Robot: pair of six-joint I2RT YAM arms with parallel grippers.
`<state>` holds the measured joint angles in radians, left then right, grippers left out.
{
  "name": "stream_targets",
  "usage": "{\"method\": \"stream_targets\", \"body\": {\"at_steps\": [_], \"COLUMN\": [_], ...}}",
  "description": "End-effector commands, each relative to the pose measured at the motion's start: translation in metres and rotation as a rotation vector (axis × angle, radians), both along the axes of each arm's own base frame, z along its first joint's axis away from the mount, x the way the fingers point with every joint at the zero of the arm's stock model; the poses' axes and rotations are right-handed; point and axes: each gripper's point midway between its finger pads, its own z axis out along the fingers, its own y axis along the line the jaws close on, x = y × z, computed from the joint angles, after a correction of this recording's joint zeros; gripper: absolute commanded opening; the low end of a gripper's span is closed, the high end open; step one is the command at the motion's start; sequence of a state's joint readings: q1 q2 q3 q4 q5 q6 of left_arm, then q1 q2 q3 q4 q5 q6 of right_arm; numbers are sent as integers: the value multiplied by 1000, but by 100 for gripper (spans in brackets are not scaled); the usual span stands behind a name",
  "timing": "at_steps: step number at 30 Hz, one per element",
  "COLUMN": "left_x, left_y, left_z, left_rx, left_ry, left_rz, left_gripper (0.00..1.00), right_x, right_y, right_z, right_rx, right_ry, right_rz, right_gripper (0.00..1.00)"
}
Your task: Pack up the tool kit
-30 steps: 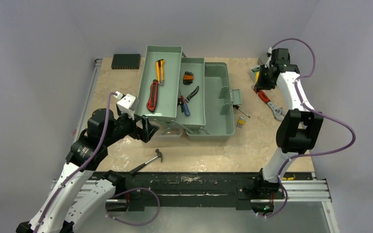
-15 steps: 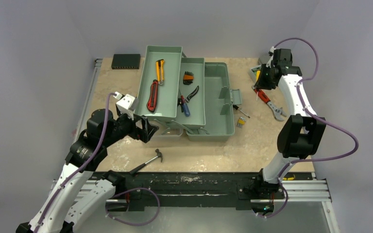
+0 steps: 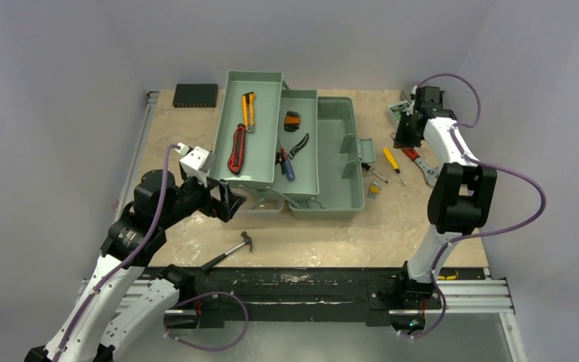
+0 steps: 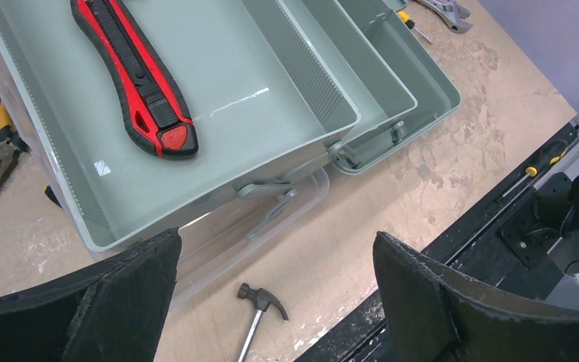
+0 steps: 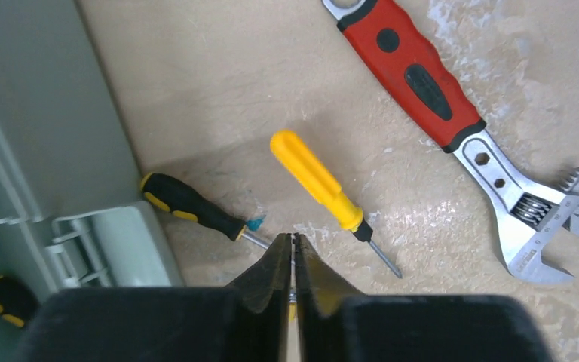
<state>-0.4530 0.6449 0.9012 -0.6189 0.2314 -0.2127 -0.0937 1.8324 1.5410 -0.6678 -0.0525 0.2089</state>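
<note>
The sage-green toolbox (image 3: 343, 151) stands open mid-table with its trays folded out. A red knife (image 4: 132, 72) lies in the left tray (image 4: 271, 98), also seen from above as the red knife (image 3: 237, 148). My left gripper (image 4: 277, 237) hangs open and empty over the table in front of that tray, above a hammer (image 4: 260, 302). My right gripper (image 5: 292, 237) is shut on nothing, above the table to the right of the box. Beneath it lie a yellow screwdriver (image 5: 317, 181), a black-and-yellow screwdriver (image 5: 188, 205) and a red-handled wrench (image 5: 422, 75).
Yellow-handled pliers (image 4: 0, 151) lie on the table left of the tray. A flat black box (image 3: 195, 94) sits at the back left and a small grey case (image 3: 398, 111) at the back right. The hammer (image 3: 230, 250) rests near the front rail.
The yellow screwdriver has left my right gripper and now lies on the table beside the wrench. The right jaws have closed fully. The left arm has not moved.
</note>
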Motion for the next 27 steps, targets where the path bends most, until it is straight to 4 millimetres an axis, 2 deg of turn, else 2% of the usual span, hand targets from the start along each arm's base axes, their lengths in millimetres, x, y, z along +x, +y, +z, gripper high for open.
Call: {"method": "stream_targets", "body": {"at_steps": [1,2,3,5,8,13,18,21,24,27], "left_x": [3,3,3,4,5,5,5,5,5,5], "left_y": [-1,-1,-1,-1,-1,-2,-2,-3,-2,-2], "left_z": [4,4,5,5,4,4,3,3,3,4], "left_rx": [7,7,7,7,9,9,9,8,9,8], "left_ry": [-42,-42,-44,-43,-41,-37,-35,-35,-36,-37], "left_rz": [-8,-8,-7,-8,-8,-9,-12,-14,-10,-11], "left_gripper": [95,94,94,95,95,94,95,95,94,95], "right_x": [8,7,8,8,5,5,5,4,1,10], "right_y": [-2,-4,-5,-10,-24,-33,-49,-49,-47,-35], "right_z": [-1,-4,-8,-18,-39,-72,-94,-104,-106,-87], "right_rx": [-9,-16,-26,-47,-122,-160,-233,-234,-223,-165], "right_ry": [-27,-18,-10,13,90,186,258,288,295,215], "right_rz": [-7,-13,-14,-20,-22,-29,-81,-80,-78,-54], "right_gripper": [28,45,52,56,59,61,61,61,61,61]}}
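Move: The yellow screwdriver lies on the table about 11 cm below the right hand, level with it in reach and some 2 cm to its right. The red-handled wrench's middle is roughly 8 cm to that hand's right and 3 cm farther out. The black-and-yellow screwdriver is about 7 cm to its left and 4 cm nearer. From the idle left hand the yellow screwdriver lies some 25 cm ahead, 59 cm to the right and 25 cm below. The right hand sinks about 10 cm towards the yellow screwdriver, its fingers parting early from fully shut to a bit over half open, and from partway down it also slides some 4 cm to its right. The wrist tips about 15 degrees steeper and rolls some 10 degrees, its left side dropping, and the hand then stays low with the open fingertips close over the table and the right finger's tip right beside the screwdriver's collar, nothing gripped yet. ##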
